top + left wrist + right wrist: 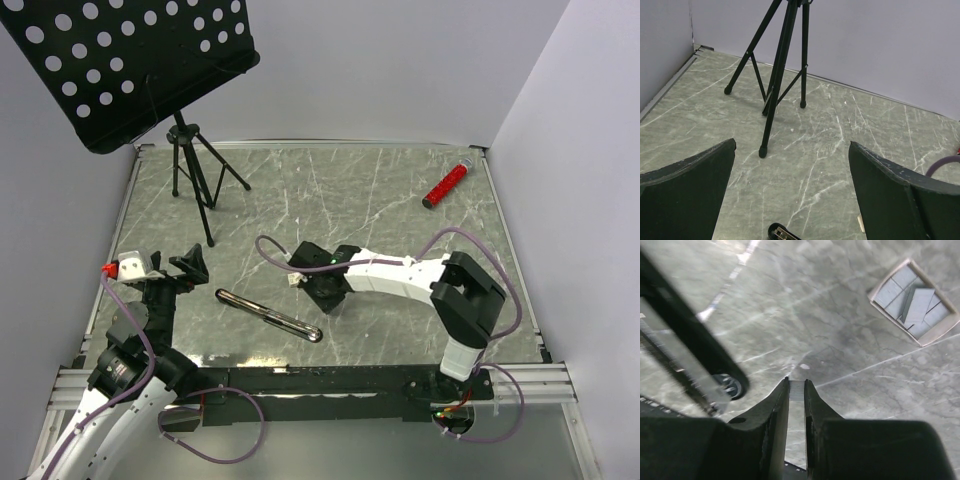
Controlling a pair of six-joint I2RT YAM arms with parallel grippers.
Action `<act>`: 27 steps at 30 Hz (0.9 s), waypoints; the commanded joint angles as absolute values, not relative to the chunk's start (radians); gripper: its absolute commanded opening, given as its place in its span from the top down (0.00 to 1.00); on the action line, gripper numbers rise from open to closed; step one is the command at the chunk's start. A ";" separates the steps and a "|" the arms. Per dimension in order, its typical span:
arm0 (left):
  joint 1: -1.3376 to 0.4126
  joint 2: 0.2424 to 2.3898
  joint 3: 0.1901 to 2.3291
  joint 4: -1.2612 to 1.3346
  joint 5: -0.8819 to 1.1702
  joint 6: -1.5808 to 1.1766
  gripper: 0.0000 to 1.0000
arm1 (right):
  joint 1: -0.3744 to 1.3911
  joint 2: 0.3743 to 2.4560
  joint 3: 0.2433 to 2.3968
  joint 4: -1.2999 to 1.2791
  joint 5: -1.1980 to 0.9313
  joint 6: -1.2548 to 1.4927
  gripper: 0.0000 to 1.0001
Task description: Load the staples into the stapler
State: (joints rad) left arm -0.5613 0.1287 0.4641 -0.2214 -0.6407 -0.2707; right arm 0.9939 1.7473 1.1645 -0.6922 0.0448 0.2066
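Note:
The stapler (268, 314) lies opened out flat in front of the arms, a long black bar with a silvery rail. The right wrist view has it at the left (687, 347), and one end of it (781, 233) is at the bottom of the left wrist view. The staples box (914, 302) sits open on the table with grey strips inside; it is a small pale thing (293, 281) beside the right gripper. My right gripper (796, 383) (312, 283) is shut on a thin ribbed strip of staples, held low over the table between stapler and box. My left gripper (792, 145) (190, 265) stands wide open and empty, left of the stapler.
A black music stand with a perforated tray (130, 60) stands on a tripod (195, 180) (772, 85) at the back left. A red cylinder (445, 185) lies at the back right. White walls close the table in on three sides.

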 commanded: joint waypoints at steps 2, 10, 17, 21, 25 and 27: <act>-0.557 0.130 0.471 -0.193 -0.650 -0.265 0.01 | 1.037 1.634 1.236 -0.660 0.029 0.149 0.83; -0.557 0.107 0.466 -0.189 -0.667 -0.264 0.01 | 1.091 1.598 1.249 -0.580 -0.063 0.087 0.83; -0.557 0.110 0.466 -0.190 -0.676 -0.265 0.01 | 1.120 1.637 1.236 -0.549 -0.112 0.063 0.83; -0.557 0.113 0.466 -0.190 -0.676 -0.267 0.00 | 1.129 1.660 1.235 -0.540 -0.114 0.054 0.83; -0.557 0.115 0.468 -0.192 -0.680 -0.267 0.01 | 1.131 1.678 1.233 -0.535 -0.123 0.048 0.83; -0.557 0.112 0.468 -0.193 -0.681 -0.268 0.01 | 1.132 1.689 1.232 -0.531 -0.132 0.043 0.83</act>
State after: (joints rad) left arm -0.5613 0.1139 0.4641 -0.2218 -0.6613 -0.2726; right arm 1.1236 1.6714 1.2125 -0.5659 -0.1112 0.0650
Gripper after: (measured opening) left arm 0.995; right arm 0.207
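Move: The right gripper, low over the table with a staple strip in its fingertips, has the open stapler's magazine half about 8 cm to its left, 4 cm back and some 2 cm lower. The staple tray lies roughly 8 cm ahead and 2 cm to the right, and the staple box about 8 cm ahead and 7 cm to the left. From the idle left gripper, the magazine half is some 19 cm to the right, 6 cm back and 26 cm below. Keep the staple strip pinched and carry the right gripper about 7 cm left and 6 cm up, drawing back some 4 cm as well, until it hovers over the magazine half near the stapler's right end. On the way, turn the wrist nearly 20 degrees counter-clockwise and swing the fingertips out to the left, then begin sinking by about 1 cm. ##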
